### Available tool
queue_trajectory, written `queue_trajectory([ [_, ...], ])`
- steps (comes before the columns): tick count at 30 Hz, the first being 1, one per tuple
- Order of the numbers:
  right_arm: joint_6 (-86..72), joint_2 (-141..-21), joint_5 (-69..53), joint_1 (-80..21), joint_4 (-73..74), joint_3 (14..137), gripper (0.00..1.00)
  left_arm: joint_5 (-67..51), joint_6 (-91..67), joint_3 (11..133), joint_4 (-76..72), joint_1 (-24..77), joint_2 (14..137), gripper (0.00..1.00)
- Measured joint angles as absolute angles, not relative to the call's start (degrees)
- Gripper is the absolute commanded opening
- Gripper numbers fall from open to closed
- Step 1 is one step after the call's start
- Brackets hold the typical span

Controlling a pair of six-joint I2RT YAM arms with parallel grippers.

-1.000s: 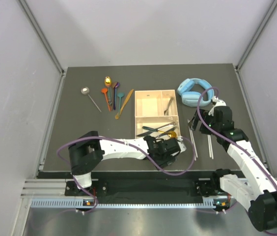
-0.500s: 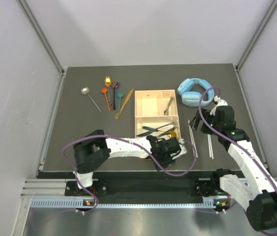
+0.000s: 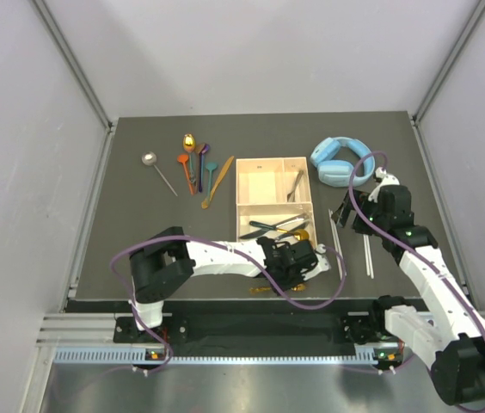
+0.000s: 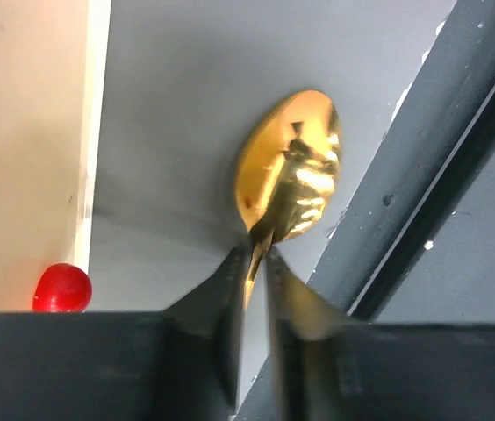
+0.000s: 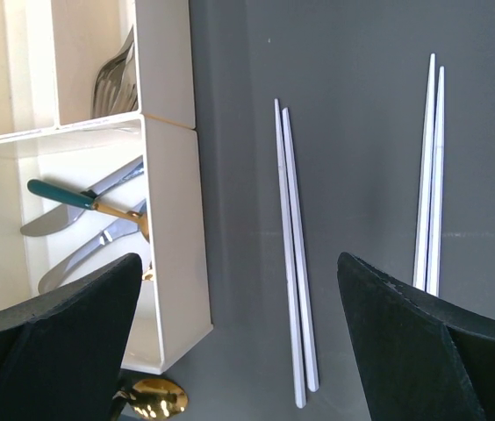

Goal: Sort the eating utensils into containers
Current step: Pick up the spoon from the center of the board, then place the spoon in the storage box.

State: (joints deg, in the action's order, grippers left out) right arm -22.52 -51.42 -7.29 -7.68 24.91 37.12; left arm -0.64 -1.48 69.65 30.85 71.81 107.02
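My left gripper is shut on the neck of a gold spoon, whose bowl lies on the dark table just off the near right corner of the cream tray with its red dot. In the top view that gripper sits right at the corner of the tray. My right gripper hangs open over a pair of pale chopsticks; a second pair lies further right. The same gold spoon shows below the tray wall. Knives lie in the near section, forks in the narrow back one.
Loose at the back left lie a silver spoon, an orange spoon, another gold spoon, a purple spoon, a teal spoon and a wooden knife. Light-blue headphones rest behind the right arm.
My left gripper has closed from wide open onto the gold spoon at the tray's near right corner. A gold glint now shows under the left arm near the table's front edge. The right arm barely moved.
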Motion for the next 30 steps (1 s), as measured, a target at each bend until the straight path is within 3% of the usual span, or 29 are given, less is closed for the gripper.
queue_trajectory([
  [4,-22.52,-51.33,-7.38,-7.68,24.88,37.12,0.92,-0.62,-1.37,69.65,30.30,71.83,107.04,0.00],
  [15,-22.57,-51.07,-7.38,-7.57,24.88,37.10,0.92,-0.89,-2.09,69.43,30.85,71.64,105.41,0.00],
  [25,-22.68,-51.07,-7.11,-7.57,24.67,36.29,0.92,-1.50,-2.85,73.01,37.30,70.59,88.33,0.00],
  [30,-22.79,-51.07,-7.11,-7.55,24.62,36.29,0.92,6.63,-1.02,77.14,37.74,69.65,79.83,0.00],
])
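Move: The gold spoon is right between my left fingers on the board, its middle about 2 cm to my left hand's left and 1 cm below, the bowl out to the right. From that hand the box's red knob is some 7 cm ahead and 2 cm left; the box's near compartment has its middle about 14 cm ahead and 2 cm left. The nearer chopstick pair lies 11 cm ahead, 14 cm right. From my right hand the spoon is roughly 16 cm back, 20 cm left and 12 cm below. I finish closing my left fingers on the spoon's neck, just behind the bowl, and hold there briefly. Keeping that pinch, I lift faster and faster, about 21 cm almost straight up off the board, easing some 3 cm forward only at the end, while my wrist tilts the fingertips nearly 30 degrees out to the right and forward. ##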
